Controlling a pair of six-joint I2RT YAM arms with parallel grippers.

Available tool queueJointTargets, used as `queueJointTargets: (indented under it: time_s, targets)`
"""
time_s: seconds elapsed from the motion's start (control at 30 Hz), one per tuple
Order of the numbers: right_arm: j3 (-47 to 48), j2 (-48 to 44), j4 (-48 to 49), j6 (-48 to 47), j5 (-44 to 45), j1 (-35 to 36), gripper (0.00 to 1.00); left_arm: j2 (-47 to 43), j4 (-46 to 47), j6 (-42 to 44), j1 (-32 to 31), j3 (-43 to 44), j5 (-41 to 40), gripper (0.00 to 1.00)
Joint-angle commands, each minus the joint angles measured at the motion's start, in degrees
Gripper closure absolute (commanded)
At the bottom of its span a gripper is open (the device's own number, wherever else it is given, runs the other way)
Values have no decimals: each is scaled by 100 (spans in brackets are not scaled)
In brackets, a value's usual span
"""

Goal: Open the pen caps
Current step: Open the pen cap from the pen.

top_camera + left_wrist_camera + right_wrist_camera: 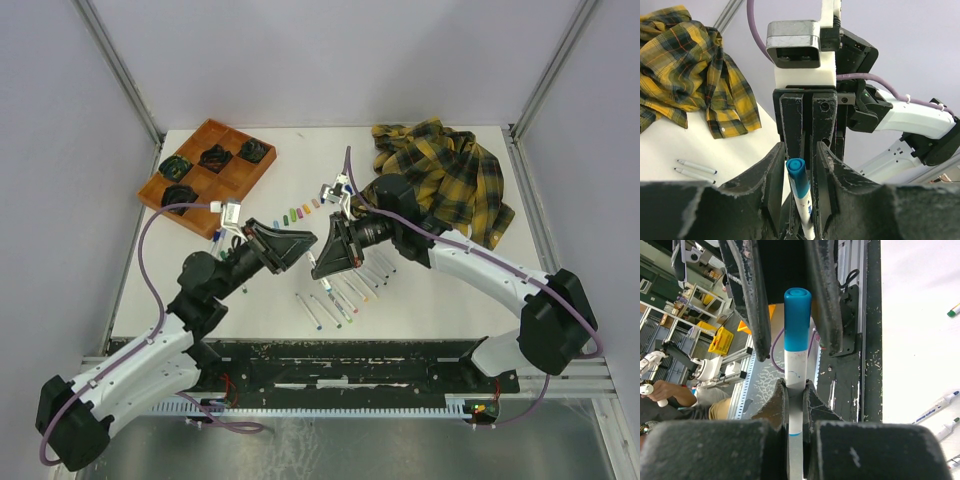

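Note:
A white marker [795, 367] with a blue pen cap [797, 320] is held above the table's middle. My right gripper [795, 387] is shut on its white barrel. My left gripper [800, 150] is open around the blue cap [799, 180]; the cap stands between its fingers [752, 295] with a gap at one side. In the top view both grippers meet tip to tip, left [300, 245] and right [325, 255], and partly hide the held marker. A row of loose coloured pen caps [298, 210] lies on the table behind them.
Several white markers [340, 300] lie in a row in front of the grippers; two show in the left wrist view [695, 167]. An orange compartment tray [207, 165] with dark items stands at the back left. A yellow plaid shirt [450, 175] lies at the back right.

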Motion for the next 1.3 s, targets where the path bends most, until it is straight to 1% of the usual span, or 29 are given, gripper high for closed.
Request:
queueJointTargets:
  time_s: [0.0, 0.03, 0.1, 0.13, 0.3, 0.37, 0.4, 0.53, 0.63, 0.73, 0.8, 0.9, 1.0, 1.1, 1.17, 1.27]
  targets:
    - [309, -126, -244, -357, 21, -12, 100, -3, 274, -216, 90, 192, 268, 67]
    - [340, -123, -354, -452, 33, -12, 100, -9, 273, -234, 108, 195, 278, 73]
    - [375, -120, -534, -630, 59, -13, 100, -34, 224, -262, 182, 244, 288, 94]
    - [399, -125, -630, -725, 76, -12, 100, -52, 173, -253, 230, 279, 285, 97]
    - [398, -64, -808, -936, 128, -3, 100, -97, -18, -50, 677, 615, 275, 97]
    - [370, 17, -831, -988, 165, 34, 100, -24, -117, 117, 971, 906, 283, 97]
    - [369, 73, -875, -1031, 190, 70, 100, 93, -93, 134, 1215, 1128, 351, 97]
    - [417, 373, -1142, -1278, 271, 211, 100, 656, 352, -239, 1925, 1838, 782, 97]
    - [418, 526, -1170, -1292, 290, 311, 100, 1085, 720, -634, 2341, 2255, 1044, 97]
    - [385, 532, -1120, -1271, 397, 371, 100, 1349, 945, -895, 2613, 2419, 1205, 97]
    - [316, 499, -1067, -1219, 628, 377, 100, 1372, 912, -909, 2685, 2325, 1219, 97]
    - [244, 461, -1123, -1196, 1160, 374, 100, 1196, 370, -678, 2723, 1922, 935, 97]
    - [287, 493, -1349, -1186, 1596, 378, 100, 942, -671, -341, 2734, 1419, 415, 97]
    - [395, 559, -1615, -1225, 1841, 375, 100, 919, -1652, -10, 2734, 972, -148, 97]
    - [485, 629, -1769, -1255, 1925, 379, 100, 1084, -2168, 225, 2729, 795, -518, 97]
    - [500, 720, -1839, -1242, 2066, 381, 100, 1602, -2781, 506, 2734, 748, -1121, 97]
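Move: Right between the left hand's open fingertips stands the blue cap, on the pen that the right hand grips; from the right hand, the cap is roughly 4 cm ahead, 2 cm left and 4 cm up. From the left hand, the light-blue cap on the table is some 17 cm ahead, 10 cm left and 26 cm down, with the green cap next to it about 19 cm ahead and 8 cm left. The nearest bare pen lies about 4 cm back and 4 cm left of the right hand, 22 cm below. Closing on the blue cap, the left fingers pull it forward and left, slowly at first, then sweep up about 13 cm before dropping nearly 20 cm towards the row of caps, turning some 30 degrees counter-clockwise and tipping down. The right hand keeps its grip on the pen, is drawn forward about 2 cm by the pull, then sinks some 8 cm with its fingers tilting down. ##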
